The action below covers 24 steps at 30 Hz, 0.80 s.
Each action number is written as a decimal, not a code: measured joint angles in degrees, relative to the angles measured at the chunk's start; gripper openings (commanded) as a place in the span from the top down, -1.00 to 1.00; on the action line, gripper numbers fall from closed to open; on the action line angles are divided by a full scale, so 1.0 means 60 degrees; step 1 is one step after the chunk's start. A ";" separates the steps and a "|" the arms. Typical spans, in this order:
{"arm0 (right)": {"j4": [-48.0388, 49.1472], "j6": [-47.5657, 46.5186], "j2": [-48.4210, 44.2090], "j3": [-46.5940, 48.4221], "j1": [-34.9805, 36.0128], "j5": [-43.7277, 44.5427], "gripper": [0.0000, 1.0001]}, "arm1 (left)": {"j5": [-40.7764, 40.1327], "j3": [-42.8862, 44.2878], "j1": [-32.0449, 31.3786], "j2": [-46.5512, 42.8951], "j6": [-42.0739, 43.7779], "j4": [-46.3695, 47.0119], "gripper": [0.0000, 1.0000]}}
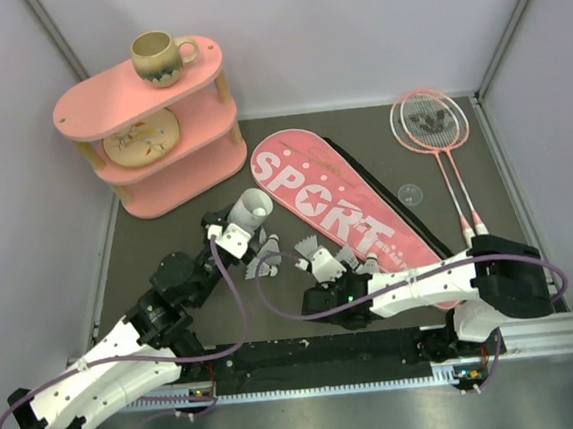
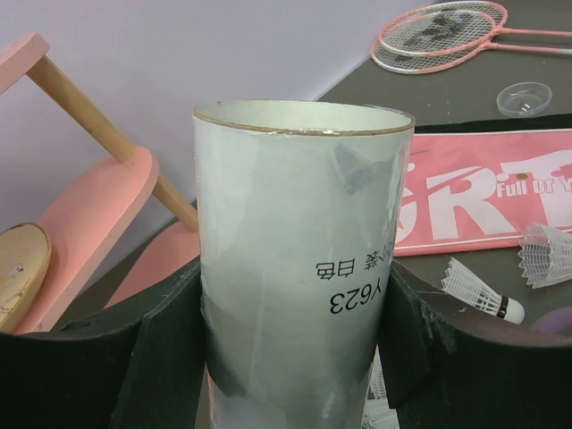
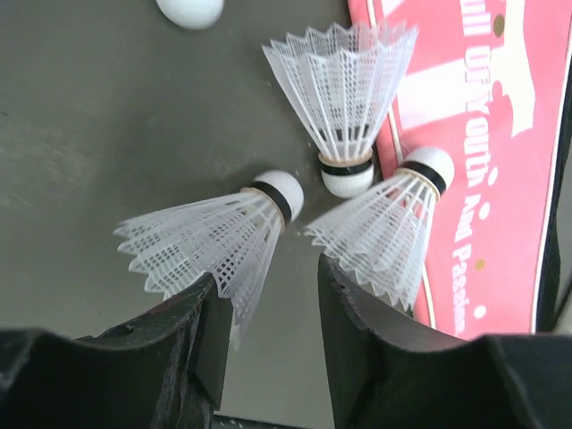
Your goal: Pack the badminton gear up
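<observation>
My left gripper (image 1: 235,227) (image 2: 295,357) is shut on the long white tube (image 1: 251,210) (image 2: 299,259), open mouth up, one pad on each side. My right gripper (image 1: 315,256) (image 3: 268,290) hangs low over the mat, jaws apart. A white shuttlecock (image 3: 210,241) lies with the edge of its skirt against the left finger (image 3: 192,344), not pinched. Two more shuttlecocks (image 3: 344,85) (image 3: 384,228) lie just ahead, by the edge of the pink bag (image 1: 346,209) (image 3: 487,134) lettered SPORT. Two pink rackets (image 1: 429,122) (image 2: 438,27) lie at the far right.
A pink three-tier shelf (image 1: 149,136) (image 2: 98,223) stands at the back left with a brown mug (image 1: 160,57) on top and a dish (image 1: 139,139) below. A small clear lid (image 1: 410,195) (image 2: 523,96) lies beside the bag. Grey walls close in the mat.
</observation>
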 measured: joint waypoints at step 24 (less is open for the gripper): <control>0.2065 -0.0091 -0.6517 -0.0780 -0.3701 -0.3235 1.00 | 0.0703 -0.0102 0.0000 0.0244 0.0011 0.0022 0.47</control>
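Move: The shuttlecock being picked lies about 3 cm left of the right hand's point and 2 cm below, its skirt already reaching between the half-open fingers. Two others lie farther out, one about 9 cm ahead and 2 cm left, one 6 cm ahead and 3 cm right. A fourth is some 13 cm ahead and 12 cm left. From the left hand, still holding the white tube, the picked one is about 22 cm right, 10 cm back and 26 cm below. Leftward about 2 cm and slightly forward, low over the table, the right hand closes its fingers fully on the shuttlecock's skirt, then lifts it away fast, some 14 cm up and a little forward and right, rolling about 50 degrees so its left side rises. The left hand keeps its hold on the tube, easing a centimetre or so right and down. ##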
